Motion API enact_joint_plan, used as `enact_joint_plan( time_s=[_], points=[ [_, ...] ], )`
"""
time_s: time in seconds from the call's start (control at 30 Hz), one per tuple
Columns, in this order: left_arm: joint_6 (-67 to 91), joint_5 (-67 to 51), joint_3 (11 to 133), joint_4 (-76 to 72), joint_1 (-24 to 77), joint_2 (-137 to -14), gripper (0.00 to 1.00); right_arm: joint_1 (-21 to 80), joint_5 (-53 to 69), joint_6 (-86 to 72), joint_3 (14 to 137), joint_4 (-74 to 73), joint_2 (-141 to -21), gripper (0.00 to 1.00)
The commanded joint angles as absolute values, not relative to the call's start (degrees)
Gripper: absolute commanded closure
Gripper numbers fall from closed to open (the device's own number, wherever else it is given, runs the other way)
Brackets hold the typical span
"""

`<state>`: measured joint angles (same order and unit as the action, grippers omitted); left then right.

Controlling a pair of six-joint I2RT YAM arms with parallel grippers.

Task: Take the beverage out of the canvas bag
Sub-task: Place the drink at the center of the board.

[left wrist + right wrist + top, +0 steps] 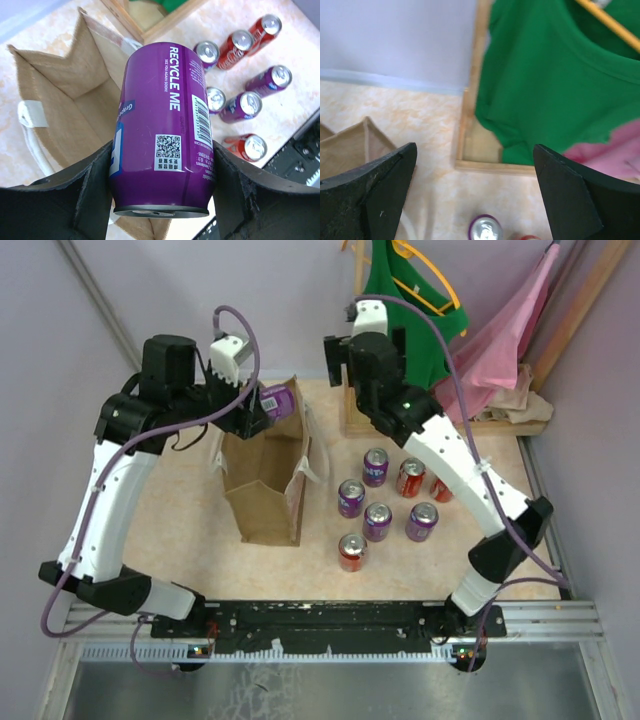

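The beverage (165,125), a purple can, is held lying sideways between my left gripper's (162,167) black fingers, which are shut on its sides. In the top view the can (278,400) hangs at the far rim of the canvas bag (262,490), a tan tote standing open with pale handles. The bag's mouth (65,85) gapes below the can. My right gripper (475,192) stands wide open with nothing between its fingers, raised to the right of the bag near the wooden frame (470,100). In the top view it (336,358) is at the back centre.
Several purple and red cans (378,520) stand upright on the table to the right of the bag. A green shirt (405,300) on a hanger and a pink cloth (505,340) hang at the back right over a wooden stand (355,420).
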<state>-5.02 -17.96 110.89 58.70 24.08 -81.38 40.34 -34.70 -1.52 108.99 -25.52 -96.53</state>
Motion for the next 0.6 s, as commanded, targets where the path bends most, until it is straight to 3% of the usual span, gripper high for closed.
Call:
enact_joint_plan(
  time_s=[0.0, 0.17, 0.57],
  points=[
    [-7.3, -23.3, 114.5, 61.6, 25.7, -81.3, 1.00, 40.6, -46.8, 1.1, 102.9, -17.9, -88.5, 0.01],
    [-6.3, -22.4, 116.3, 65.5, 29.9, -82.5, 1.00, 40.5, -51.6, 2.5, 94.0, -11.7, -80.6, 0.01],
    [-2.3, -3.2, 121.6, 76.4, 50.7, -90.4, 1.00, 40.6, -56.5, 1.4, 79.3, -5.0, -64.7, 0.01]
  ],
)
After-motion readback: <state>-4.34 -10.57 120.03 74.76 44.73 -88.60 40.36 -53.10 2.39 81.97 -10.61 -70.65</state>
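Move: The purple grape can is already in the left hand's grip, above the canvas bag, whose middle lies some 28 cm below that hand, 2 cm back and 3 cm to its left. The clear tabletop by the nearest standing purple can is where it is headed: that can stands about 6 cm back, 16 cm right and 33 cm down. From there, a red can is 12 cm nearer the base and 1 cm right, and the far purple can 8 cm farther out and 7 cm right. From the right hand, the nearest purple can lies roughly 18 cm back, 1 cm left and 33 cm down. The held grape can is carried by the left hand back and to the right, about 11 cm in all and sinking slightly, over the bag's right side towards the nearest standing purple can; the wrist swings clockwise and tips down, grip kept. Meanwhile the empty right hand, fingers still wide open, draws away rightward and back some 15 cm, rising a little and turning clockwise. ##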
